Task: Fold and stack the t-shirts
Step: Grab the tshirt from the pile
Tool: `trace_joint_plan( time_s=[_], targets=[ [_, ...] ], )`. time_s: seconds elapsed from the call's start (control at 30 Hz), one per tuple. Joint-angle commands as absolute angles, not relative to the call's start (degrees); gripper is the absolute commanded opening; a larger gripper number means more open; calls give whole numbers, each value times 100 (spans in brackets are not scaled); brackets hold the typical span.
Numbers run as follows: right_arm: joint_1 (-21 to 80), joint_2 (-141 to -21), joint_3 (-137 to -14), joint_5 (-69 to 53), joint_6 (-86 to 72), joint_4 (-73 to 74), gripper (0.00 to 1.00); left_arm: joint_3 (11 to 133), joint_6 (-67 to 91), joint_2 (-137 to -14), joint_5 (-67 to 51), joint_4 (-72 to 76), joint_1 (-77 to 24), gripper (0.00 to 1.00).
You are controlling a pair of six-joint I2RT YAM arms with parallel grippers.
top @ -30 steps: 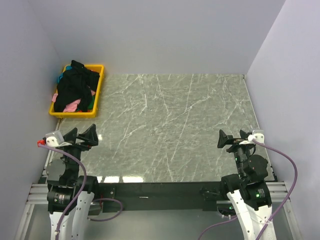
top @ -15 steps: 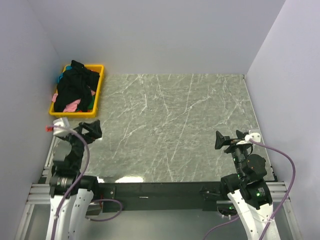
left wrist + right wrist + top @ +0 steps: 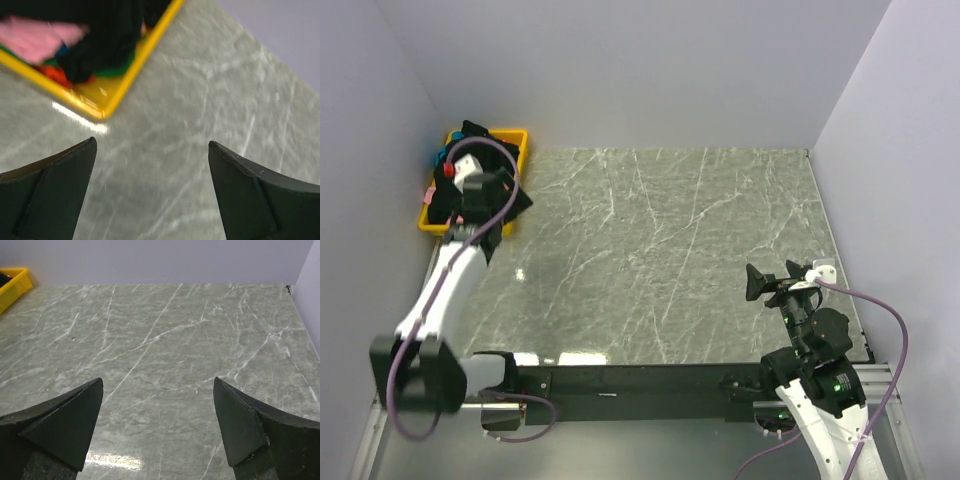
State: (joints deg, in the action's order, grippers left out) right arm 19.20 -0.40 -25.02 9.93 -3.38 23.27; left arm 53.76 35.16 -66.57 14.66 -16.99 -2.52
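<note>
The t-shirts lie heaped in a yellow bin at the table's far left corner. The black t-shirt is on top, with a pink one and green-teal cloth under it. My left gripper hovers over the bin's near right corner, open. In the left wrist view the left gripper has only bare marble between its fingers, and the bin corner sits just ahead. Near its base at the front right, my right gripper stands open over the table, nothing between the fingers of the right gripper.
The grey marble table is walled at the back and on both sides. A red cloth shows at the bin's near edge. The bin's corner appears far left in the right wrist view.
My left arm has swung from its base out and back to the bin's near corner. The right gripper has edged slightly left. Both grippers stay open.
</note>
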Motion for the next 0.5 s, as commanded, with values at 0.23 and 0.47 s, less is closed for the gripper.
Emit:
trace_joint_plan(
  time_s=[0.23, 0.47],
  targets=[
    [1995, 1714, -2496, 1134, -413, 2109, 97, 8111, 3621, -9462, 2426, -1828, 579, 99],
    [1986, 1705, -2487, 1239, -457, 2101, 97, 9201, 3630, -10686, 2592, -1767, 747, 99]
  ],
)
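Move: The black t-shirt on top of the pile in the yellow bin lies about 20 cm ahead of the left hand, 13 cm to its left and 15 cm below. The bin's near right corner is roughly 5 cm ahead and 3 cm left, the pink cloth some 13 cm ahead and 22 cm left. From the right hand, the black t-shirt is about 36 cm ahead and 66 cm left. Fingers still wide open, the left hand sweeps some 14 cm forward and 11 cm left over the bin, turning counter-clockwise. ##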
